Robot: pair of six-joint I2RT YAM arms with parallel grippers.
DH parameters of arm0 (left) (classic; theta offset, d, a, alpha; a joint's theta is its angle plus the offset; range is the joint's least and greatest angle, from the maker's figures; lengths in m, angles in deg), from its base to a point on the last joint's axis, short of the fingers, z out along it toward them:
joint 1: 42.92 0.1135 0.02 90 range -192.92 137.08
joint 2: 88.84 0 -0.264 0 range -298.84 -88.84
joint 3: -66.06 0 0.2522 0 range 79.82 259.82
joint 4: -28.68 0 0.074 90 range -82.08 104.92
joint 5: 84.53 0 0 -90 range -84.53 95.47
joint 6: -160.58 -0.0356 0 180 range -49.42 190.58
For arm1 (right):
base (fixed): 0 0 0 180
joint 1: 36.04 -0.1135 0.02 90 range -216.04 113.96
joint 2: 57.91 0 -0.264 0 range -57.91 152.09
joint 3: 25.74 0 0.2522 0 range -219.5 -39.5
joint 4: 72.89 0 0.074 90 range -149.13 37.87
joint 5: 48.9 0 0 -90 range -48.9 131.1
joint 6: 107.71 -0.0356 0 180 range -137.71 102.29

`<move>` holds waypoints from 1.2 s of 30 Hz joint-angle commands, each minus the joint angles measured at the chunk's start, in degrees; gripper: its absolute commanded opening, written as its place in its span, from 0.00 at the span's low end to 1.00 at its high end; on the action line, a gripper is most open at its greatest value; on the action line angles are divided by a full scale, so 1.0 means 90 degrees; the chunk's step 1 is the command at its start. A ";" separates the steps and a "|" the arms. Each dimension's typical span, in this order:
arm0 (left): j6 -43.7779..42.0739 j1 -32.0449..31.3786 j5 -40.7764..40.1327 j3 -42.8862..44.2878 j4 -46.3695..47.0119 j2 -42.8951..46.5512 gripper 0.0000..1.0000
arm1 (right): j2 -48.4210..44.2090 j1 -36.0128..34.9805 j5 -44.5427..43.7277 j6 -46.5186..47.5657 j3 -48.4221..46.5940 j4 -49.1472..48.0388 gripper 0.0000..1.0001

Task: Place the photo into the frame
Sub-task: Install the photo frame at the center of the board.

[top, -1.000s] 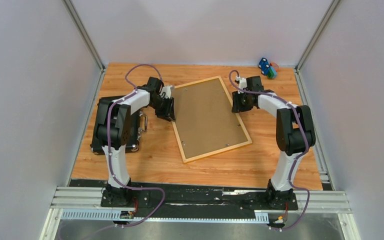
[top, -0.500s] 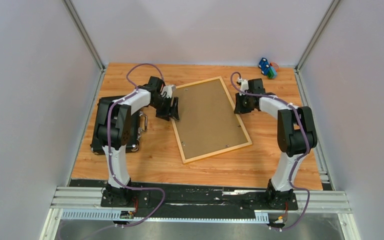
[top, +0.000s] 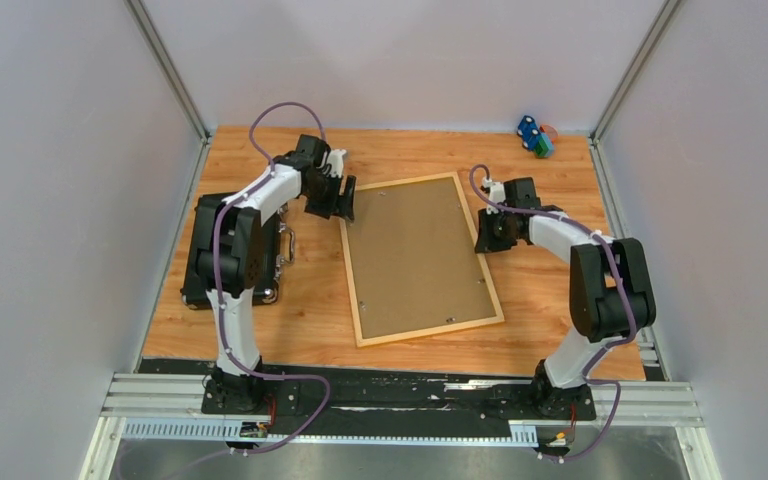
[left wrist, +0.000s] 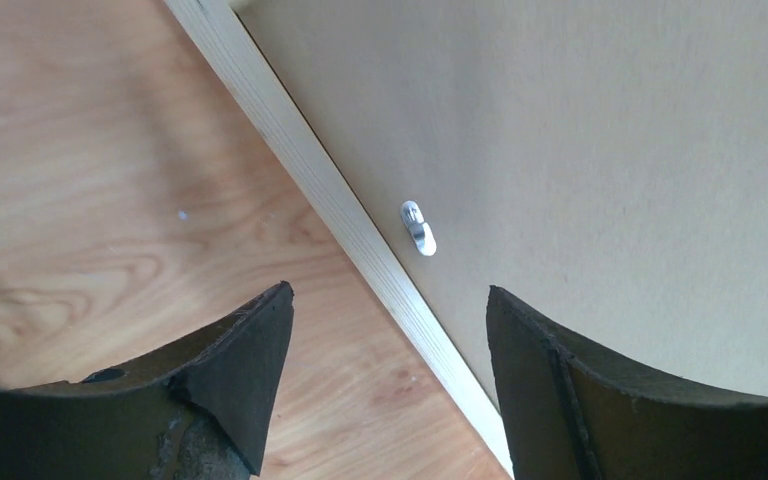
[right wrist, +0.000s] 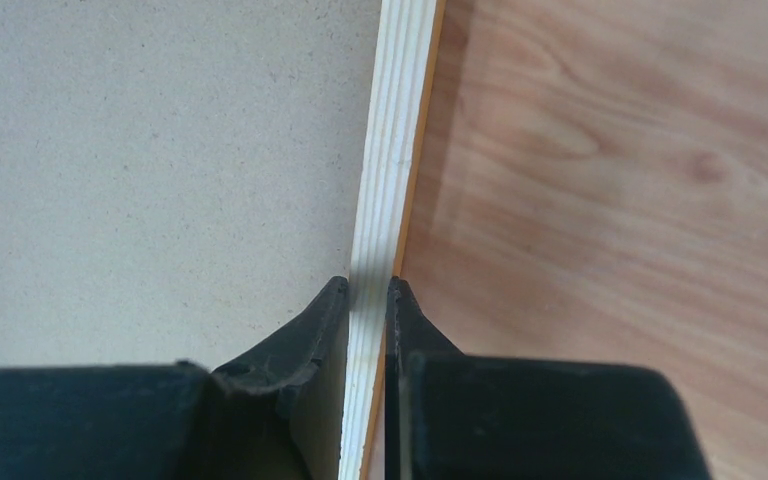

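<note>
The frame (top: 348, 280) lies flat in the middle of the table with its brown backing board (top: 415, 255) facing up. The photo is hidden. My right gripper (top: 484, 232) is shut on the frame's right rail (right wrist: 390, 150); in the right wrist view its gripper (right wrist: 367, 290) has a finger on each side of the pale rail. My left gripper (top: 345, 200) hangs open over the far left corner. In the left wrist view that gripper (left wrist: 390, 300) straddles the left rail (left wrist: 330, 190) without touching it, near a small metal tab (left wrist: 418, 227).
A black case (top: 200, 250) lies at the table's left edge, under the left arm. A small blue and green toy (top: 534, 136) sits in the far right corner. Grey walls close in the table on three sides.
The right gripper closed on the right rail and dragged it nearer, turning the frame more square to the table. The left gripper opened wide and drew back from the left rail toward the far side.
</note>
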 commanded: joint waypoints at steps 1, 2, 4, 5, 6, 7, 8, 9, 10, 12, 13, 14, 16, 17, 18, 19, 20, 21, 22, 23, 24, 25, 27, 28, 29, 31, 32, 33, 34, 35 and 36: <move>-0.0178 0.0026 -0.0252 0.0632 -0.0214 -0.0342 0.77 | -0.0548 0.0030 0.0345 -0.0046 0.0131 0.0214 0.02; -0.0151 0.0024 -0.0258 0.0743 -0.0231 -0.0384 0.75 | -0.0578 0.0030 0.0361 -0.0046 0.0137 0.0212 0.02; -0.0115 0.0022 -0.0262 0.0818 -0.0256 -0.0479 0.73 | -0.0585 0.0023 0.0408 -0.0055 0.0130 0.0206 0.02; -0.0098 0.0022 -0.0269 0.0825 -0.0249 -0.0522 0.73 | -0.0585 0.0024 0.0419 -0.0055 0.0116 0.0200 0.02; -0.0073 0.0022 -0.0267 0.0830 -0.0248 -0.0542 0.72 | -0.0570 0.0022 0.0433 -0.0055 0.0118 0.0202 0.02; -0.0062 0.0017 -0.0260 0.0826 -0.0247 -0.0562 0.72 | -0.0558 0.0024 0.0449 -0.0055 0.0118 0.0200 0.02; -0.0039 0.0014 -0.0252 0.0811 -0.0242 -0.0572 0.72 | -0.0534 0.0026 0.0465 -0.0055 0.0117 0.0200 0.02; -0.0031 0.0000 -0.0244 0.0780 -0.0234 -0.0572 0.72 | -0.0514 0.0028 0.0473 -0.0055 0.0116 0.0200 0.02; -0.0012 -0.0004 -0.0254 0.0762 -0.0226 -0.0563 0.72 | -0.0501 0.0028 0.0483 -0.0055 0.0118 0.0202 0.02; 0.0029 -0.0027 -0.0270 0.0689 -0.0177 -0.0528 0.72 | -0.0481 0.0027 0.0494 -0.0055 0.0123 0.0185 0.02; 0.0048 -0.0047 -0.0266 0.0642 -0.0149 -0.0503 0.72 | -0.0465 0.0025 0.0503 -0.0055 0.0126 0.0179 0.02; 0.0086 -0.0057 -0.0255 0.0620 -0.0139 -0.0477 0.72 | -0.0465 0.0028 0.0512 -0.0055 0.0128 0.0175 0.02; 0.0118 -0.0120 -0.0263 0.0572 -0.0115 -0.0454 0.72 | -0.0453 0.0037 0.0514 -0.0055 0.0128 0.0162 0.02; 0.0130 -0.0168 -0.0274 0.0557 -0.0107 -0.0450 0.73 | -0.0457 0.0031 0.0514 -0.0055 0.0121 0.0161 0.02; 0.0137 -0.0195 -0.0301 0.0553 -0.0090 -0.0456 0.73 | -0.0450 0.0036 0.0509 -0.0048 0.0120 0.0161 0.02; 0.0150 -0.0245 -0.0327 0.0542 -0.0090 -0.0465 0.72 | -0.0449 0.0035 0.0505 -0.0046 0.0126 0.0161 0.02; 0.0157 -0.0273 -0.0417 0.0545 -0.0091 -0.0482 0.72 | -0.0452 0.0039 0.0504 -0.0046 0.0133 0.0161 0.02; 0.0162 -0.0318 -0.0463 0.0560 -0.0091 -0.0493 0.71 | -0.0454 0.0037 0.0504 -0.0046 0.0134 0.0162 0.02; 0.0168 -0.0334 -0.0524 0.0569 -0.0098 -0.0523 0.71 | -0.0458 0.0041 0.0507 -0.0046 0.0132 0.0161 0.02; 0.0184 -0.0358 -0.0555 0.0588 -0.0104 -0.0538 0.70 | -0.0467 0.0047 0.0510 -0.0046 0.0137 0.0161 0.02; 0.0188 -0.0374 -0.0618 0.0598 -0.0104 -0.0561 0.69 | -0.0468 0.0054 0.0514 -0.0046 0.0141 0.0162 0.02; 0.0202 -0.0381 -0.0651 0.0610 -0.0107 -0.0572 0.67 | -0.0467 0.0072 0.0521 -0.0041 0.0147 0.0166 0.02; 0.0195 -0.0386 -0.0725 0.0603 -0.0110 -0.0584 0.65 | -0.0467 0.0086 0.0533 -0.0036 0.0152 0.0163 0.02; 0.0194 -0.0388 -0.0758 0.0600 -0.0100 -0.0583 0.64 | -0.0466 0.0093 0.0542 -0.0036 0.0149 0.0161 0.02; 0.0193 -0.0388 -0.0770 0.0586 -0.0091 -0.0578 0.61 | -0.0456 0.0105 0.0551 -0.0036 0.0156 0.0158 0.02; 0.0193 -0.0389 -0.0791 0.0565 -0.0082 -0.0561 0.59 | -0.0437 0.0113 0.0562 -0.0033 0.0154 0.0153 0.03; 0.0193 -0.0389 -0.0811 0.0562 -0.0079 -0.0555 0.59 | -0.0436 0.0115 0.0570 -0.0027 0.0153 0.0156 0.03; 0.0193 -0.0389 -0.0816 0.0552 -0.0075 -0.0549 0.57 | -0.0423 0.0112 0.0572 -0.0026 0.0153 0.0155 0.03; 0.0193 -0.0389 -0.0822 0.0530 -0.0057 -0.0549 0.56 | -0.0428 0.0119 0.0578 -0.0026 0.0151 0.0151 0.03; 0.0193 -0.0389 -0.0827 0.0520 -0.0050 -0.0552 0.56 | -0.0417 0.0121 0.0582 -0.0026 0.0150 0.0158 0.03; 0.0193 -0.0384 -0.0830 0.0500 -0.0039 -0.0552 0.56 | -0.0411 0.0132 0.0582 -0.0026 0.0150 0.0154 0.03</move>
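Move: The photo frame's left rail runs nearly fore and aft just beneath the left hand, about 1 cm ahead, 1 cm right and 3 cm below. A small clip lies 2 cm ahead and 2 cm right, the frame's far-left corner about 8 cm ahead and 1 cm left; the case handle is some 12 cm left and 7 cm back. The right hand already has the right rail between its pads; the near-right corner is 15 cm back and 5 cm right of it. Forward first, carrying on about 2.5 cm and rising slightly, then down past its starting height and partly back, the left hand eases right to bring its fingers to either side of the left rail, ending about 2 cm lower; they narrow but stay open. The right hand keeps its pinch on the right rail, pulls it about 2 cm back towards the base early on, then holds still. ##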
